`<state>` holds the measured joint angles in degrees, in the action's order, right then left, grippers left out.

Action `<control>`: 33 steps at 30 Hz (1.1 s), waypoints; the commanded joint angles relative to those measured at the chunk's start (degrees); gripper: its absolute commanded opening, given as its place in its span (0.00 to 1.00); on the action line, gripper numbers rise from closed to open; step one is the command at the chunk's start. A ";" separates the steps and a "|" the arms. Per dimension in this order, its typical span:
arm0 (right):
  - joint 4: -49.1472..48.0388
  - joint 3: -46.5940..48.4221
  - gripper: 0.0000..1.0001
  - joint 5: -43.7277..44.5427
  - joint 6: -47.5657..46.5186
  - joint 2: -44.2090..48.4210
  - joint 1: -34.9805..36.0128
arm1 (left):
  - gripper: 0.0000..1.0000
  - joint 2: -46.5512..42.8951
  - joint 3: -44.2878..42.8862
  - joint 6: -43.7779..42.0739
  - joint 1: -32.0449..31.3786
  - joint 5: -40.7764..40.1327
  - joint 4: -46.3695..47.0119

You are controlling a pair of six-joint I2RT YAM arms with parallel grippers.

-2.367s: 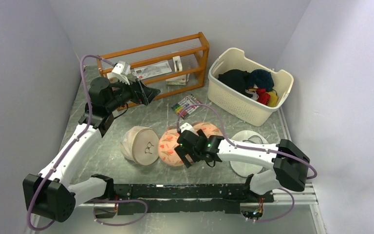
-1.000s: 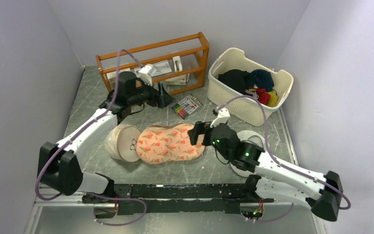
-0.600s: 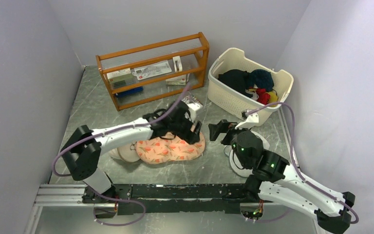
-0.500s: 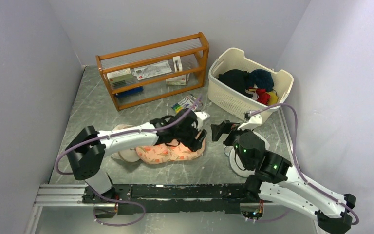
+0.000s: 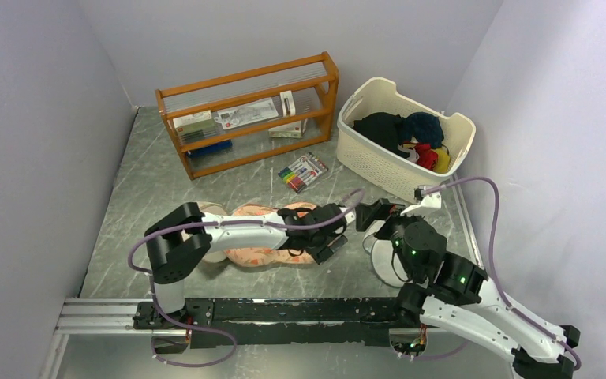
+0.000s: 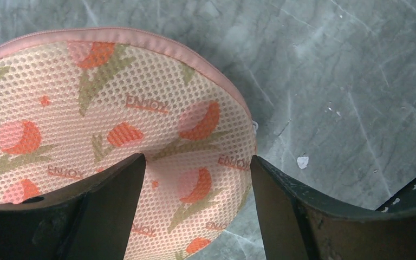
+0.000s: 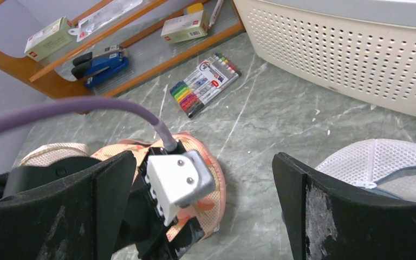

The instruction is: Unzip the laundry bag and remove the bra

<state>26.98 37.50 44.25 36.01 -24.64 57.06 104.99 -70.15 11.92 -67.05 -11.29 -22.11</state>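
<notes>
The laundry bag [image 5: 256,237] lies flat on the table, peach mesh with orange flowers, its pink zipped edge [image 6: 141,37] closed. My left gripper [image 5: 325,241] reaches across it, jaws wide apart and straddling the bag's right end [image 6: 197,162]. The left finger [image 6: 108,206] presses on the fabric; the right finger [image 6: 287,206] stands at the bag's rim. My right gripper [image 5: 371,213] hovers open just right of that end, nothing between its fingers [image 7: 203,160]. The bra is hidden.
A beige pouch [image 7: 49,154] peeks out at the bag's left end. A white mesh disc [image 5: 385,257] lies under the right arm. A marker pack [image 5: 301,171], wooden rack [image 5: 248,110] and clothes basket [image 5: 387,170] stand behind.
The left arm swung from the rack down across the bag to its right end. The bag shifted to the left. The right gripper drew back to the right.
</notes>
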 commanded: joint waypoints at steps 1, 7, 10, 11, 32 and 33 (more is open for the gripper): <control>2.09 0.70 1.00 1.72 1.12 2.09 -0.02 | 0.82 1.34 -2.66 -0.87 -2.39 -5.70 -1.88; 3.46 1.04 1.00 2.33 1.26 3.23 -0.10 | 0.83 -0.92 -1.77 -0.72 -4.25 -9.73 -1.13; 4.84 1.70 1.00 3.22 1.43 3.76 -0.05 | 0.77 -4.12 -0.24 -1.48 -5.96 -10.38 1.10; 5.26 1.92 1.00 3.53 1.43 4.05 -0.04 | 0.74 -5.27 0.63 -1.88 -6.63 -10.15 2.23; 9.39 4.01 1.00 4.29 1.44 8.81 -0.07 | 0.60 3.64 -2.18 -1.47 -8.45 -12.20 -1.01; 9.45 4.07 1.00 4.13 1.50 8.60 -0.02 | 0.56 3.89 -2.45 -1.40 -8.45 -12.99 -1.44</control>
<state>36.25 40.86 48.14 37.06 -16.10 57.06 107.90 -69.89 10.09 -75.48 -21.43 -21.30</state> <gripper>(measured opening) 0.996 0.611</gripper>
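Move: The zip pull on the right end of the tulip laundry bag lies about 3 cm to the left hand's right, 1 cm ahead and 3 cm below. From that hand the bag's middle is some 13 cm to the left and 3 cm ahead; a white mesh bag lies about 15 cm to the right and 1 cm back, and a marker pack 18 cm ahead and 7 cm left. The pull is about 7 cm left of the right hand, level with it, 23 cm lower. Back along the rounded right end of the laundry bag the left hand re-places itself: it eases down slightly, hops up about 5 cm while drawing back 3 cm, then sinks again to just below its starting height. The fingers narrow partway but stay apart across the rim beside the zip pull; contact can't be made out. Meanwhile the open right hand backs off some 4 cm rightwards, rising a little. ##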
